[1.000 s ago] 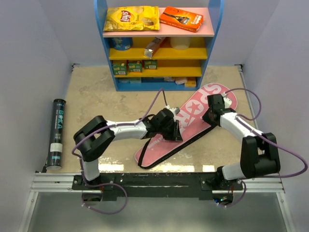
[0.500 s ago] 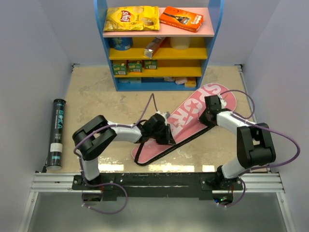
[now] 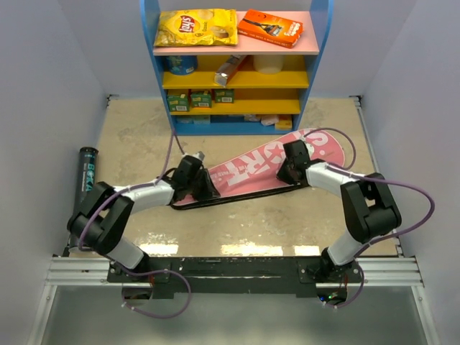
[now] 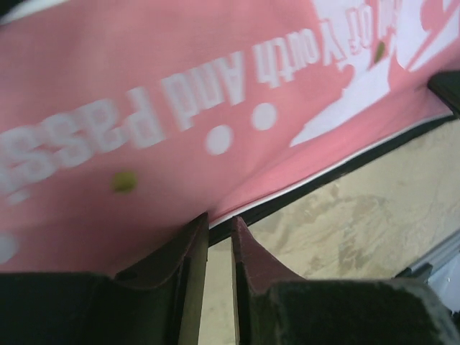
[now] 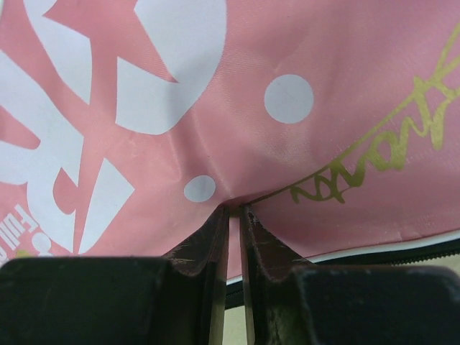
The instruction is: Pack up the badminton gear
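Note:
The pink racket-shaped bag (image 3: 251,169) lettered SPORT lies slantwise across the middle of the table, its wide end to the right. My left gripper (image 3: 201,188) is shut on the bag's narrow end; in the left wrist view its tips (image 4: 219,223) pinch the black-trimmed edge of the bag (image 4: 215,86). My right gripper (image 3: 289,171) is shut on the wide end. In the right wrist view it (image 5: 233,210) nips a puckered fold of the pink cloth (image 5: 323,72). The long black tube (image 3: 86,172) lies by the left wall, partly behind my left arm.
A blue shelf unit (image 3: 237,50) stands at the back, with a yellow crisp packet (image 3: 196,27) and an orange box (image 3: 271,26) on top and small boxes and tins on the lower shelves. Grey walls close in left and right.
Both grippers have carried the bag leftward and away from the near edge. Its narrow end swung left, so the bag now lies nearly crosswise. My left arm now covers part of the tube.

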`<state>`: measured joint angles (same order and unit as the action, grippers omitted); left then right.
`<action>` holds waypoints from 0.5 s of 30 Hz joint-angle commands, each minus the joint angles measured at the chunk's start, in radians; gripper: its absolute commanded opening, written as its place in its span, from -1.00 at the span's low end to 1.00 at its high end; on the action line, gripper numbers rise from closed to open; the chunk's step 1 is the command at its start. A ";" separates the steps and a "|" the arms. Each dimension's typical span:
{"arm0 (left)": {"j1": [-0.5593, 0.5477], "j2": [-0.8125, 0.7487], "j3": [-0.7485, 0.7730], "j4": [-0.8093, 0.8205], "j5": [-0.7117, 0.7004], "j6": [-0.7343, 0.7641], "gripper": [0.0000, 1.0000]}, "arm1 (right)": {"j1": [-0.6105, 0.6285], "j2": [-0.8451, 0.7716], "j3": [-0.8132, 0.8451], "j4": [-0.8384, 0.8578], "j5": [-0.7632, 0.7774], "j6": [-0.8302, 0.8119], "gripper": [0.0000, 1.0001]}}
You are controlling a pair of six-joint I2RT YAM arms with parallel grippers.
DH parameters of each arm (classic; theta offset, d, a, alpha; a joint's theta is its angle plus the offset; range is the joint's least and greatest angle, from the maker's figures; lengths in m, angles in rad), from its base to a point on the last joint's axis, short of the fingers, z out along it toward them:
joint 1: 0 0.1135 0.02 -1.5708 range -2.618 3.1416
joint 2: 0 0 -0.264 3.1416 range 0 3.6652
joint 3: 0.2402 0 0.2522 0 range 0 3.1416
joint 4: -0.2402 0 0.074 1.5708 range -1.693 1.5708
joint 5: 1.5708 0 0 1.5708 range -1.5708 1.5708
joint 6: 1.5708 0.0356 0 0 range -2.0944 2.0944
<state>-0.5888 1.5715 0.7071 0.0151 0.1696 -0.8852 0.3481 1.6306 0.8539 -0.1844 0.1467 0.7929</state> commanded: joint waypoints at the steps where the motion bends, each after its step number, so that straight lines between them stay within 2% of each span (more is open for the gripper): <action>1: 0.118 -0.088 -0.055 -0.104 -0.022 0.092 -0.52 | 0.038 0.071 0.007 -0.073 -0.032 0.022 -0.68; 11: 0.360 -0.191 -0.138 -0.139 0.025 0.180 -0.51 | 0.150 0.150 0.100 -0.099 -0.044 0.014 -0.68; 15: 0.379 -0.251 -0.141 -0.149 0.024 0.178 -0.51 | 0.161 0.163 0.148 -0.136 -0.039 -0.007 -0.68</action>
<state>-0.2298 1.3842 0.5735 -0.1078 0.1883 -0.7444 0.4816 1.7454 0.9844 -0.1921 0.1307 0.8040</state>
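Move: The pink racket bag lies just under both fingertips. Its middle is about 15 cm right and 8 cm ahead of the left hand, and some 8 cm left and 3 cm ahead of the right. The bag's narrow end is roughly 13 cm left of the left hand and 2 cm nearer the robot. The shelf's foot stands about 21 cm ahead and 7 cm right of the left hand. Right fingertips drag the bag left some 6 cm; left hand sweeps left about 12 cm along its zip. ##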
